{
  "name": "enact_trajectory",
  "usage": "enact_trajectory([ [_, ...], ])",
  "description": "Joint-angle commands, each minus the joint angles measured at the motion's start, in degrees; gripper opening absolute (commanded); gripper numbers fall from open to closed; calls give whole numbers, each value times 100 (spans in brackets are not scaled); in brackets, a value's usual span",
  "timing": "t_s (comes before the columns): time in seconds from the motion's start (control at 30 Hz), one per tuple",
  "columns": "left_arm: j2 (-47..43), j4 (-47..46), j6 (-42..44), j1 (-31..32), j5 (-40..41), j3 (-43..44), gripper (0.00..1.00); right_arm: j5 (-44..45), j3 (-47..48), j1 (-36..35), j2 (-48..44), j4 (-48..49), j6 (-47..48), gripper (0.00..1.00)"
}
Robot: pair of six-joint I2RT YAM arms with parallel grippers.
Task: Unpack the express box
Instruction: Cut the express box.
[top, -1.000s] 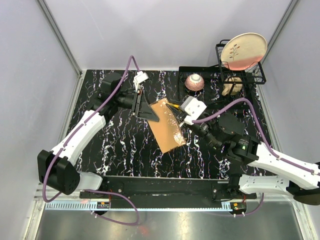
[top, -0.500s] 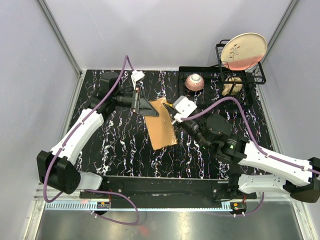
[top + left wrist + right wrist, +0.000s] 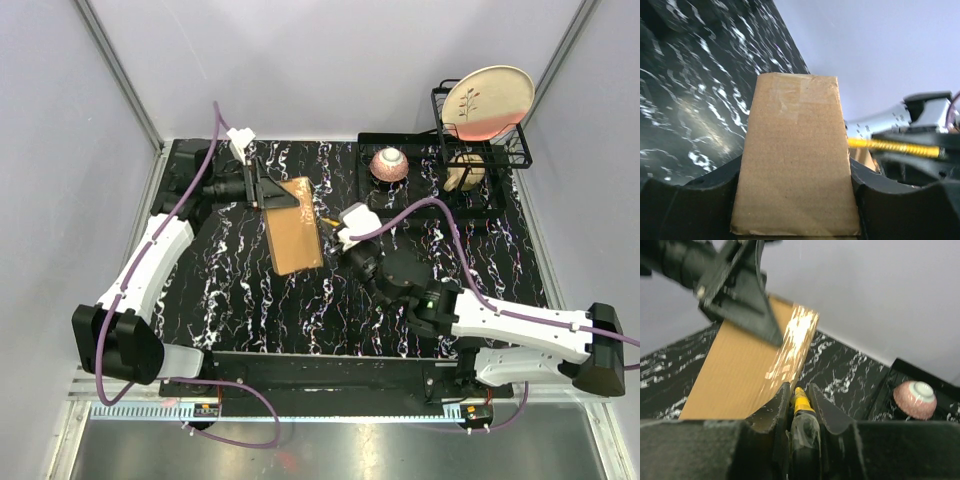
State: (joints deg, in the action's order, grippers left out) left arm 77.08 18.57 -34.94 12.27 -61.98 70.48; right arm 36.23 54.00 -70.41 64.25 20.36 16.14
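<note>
The express box point(image 3: 293, 226) is a flat plain brown cardboard box, held tilted above the table at centre left. My left gripper point(image 3: 272, 192) is shut on its far end; in the left wrist view the box point(image 3: 795, 155) fills the space between the black fingers point(image 3: 692, 205). My right gripper point(image 3: 336, 224) is shut on a yellow utility knife point(image 3: 801, 400), whose tip sits beside the box's taped right edge point(image 3: 790, 347). The box lid looks closed.
A pink patterned bowl point(image 3: 389, 164) sits on a black tray at the back. A black wire rack point(image 3: 480, 130) with a pink plate point(image 3: 488, 100) stands at the back right. Grey walls enclose the black marbled table point(image 3: 230, 310).
My left gripper has carried the box left and back across the table. My right gripper with the knife has followed it leftward, staying by its right edge.
</note>
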Motion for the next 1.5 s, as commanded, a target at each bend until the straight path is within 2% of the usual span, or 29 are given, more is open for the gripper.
enact_trajectory([
  [0.0, -149, -618, 31, -225, 660, 168, 0, 701, -74, -227, 272, -76, -471, 0],
  [0.17, -202, -600, 189, -261, 766, 107, 0, 701, -21, -333, 492, 73, -490, 0],
  [0.4, -334, -635, 339, -252, 371, -192, 0, 702, 251, -350, -51, 504, 556, 0],
  [0.57, -369, -1548, -539, -225, -227, -421, 0, 359, 269, -359, -290, 1189, 679, 0],
  [0.67, -360, -2416, -1355, -217, -516, -692, 0, 253, 252, -359, -150, 1654, 890, 0],
  [0.7, -360, -3168, -1967, -199, -691, -798, 0, 210, 243, -350, -45, 1882, 934, 0],
  [0.77, -378, -3884, -2541, -190, -798, -1087, 0, 165, 269, -350, 96, 2059, 1066, 0],
  [0.8, -378, -4540, -3040, -181, -859, -1158, 0, 113, 295, -350, 131, 2173, 1101, 0],
  [0.87, -387, -4966, -3352, -181, -895, -1299, 0, 69, 348, -359, 228, 2226, 1189, 0],
  [1.1, -395, -5284, -3590, -146, -948, -1344, 0, -2, 498, -359, 457, 2385, 1418, 0],
  [1.47, -431, -5293, -3608, -146, -939, -1379, 0, -2, 585, -350, 615, 2455, 1875, 0],
])
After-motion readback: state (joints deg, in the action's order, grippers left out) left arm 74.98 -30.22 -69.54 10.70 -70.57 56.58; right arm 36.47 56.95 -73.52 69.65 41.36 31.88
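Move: The left hand grips the express box near its far end. The box's middle lies some 5 cm back, 2 cm right and 3 cm below that hand, and the yellow cutter about 9 cm to its right and 5 cm back, slightly lower. From the right hand, already holding the cutter, the box's middle is roughly 9 cm left, 2 cm ahead and nearly level; the bowl stands far below, about 25 cm ahead and 10 cm right. With the cutter blade at the box's taped right side, the right hand strokes down about 5 cm and a little left while the left hand carries the box some 3 cm forward, so the blade works towards the box's near end. Then the right hand reverses and climbs some 11 cm, swinging right and back left and tipping its fingers up, to bring the blade to the far right corner, as the left hand draws the box back and lifts it about 4 cm, tilting its fingertips up; both grips hold. ##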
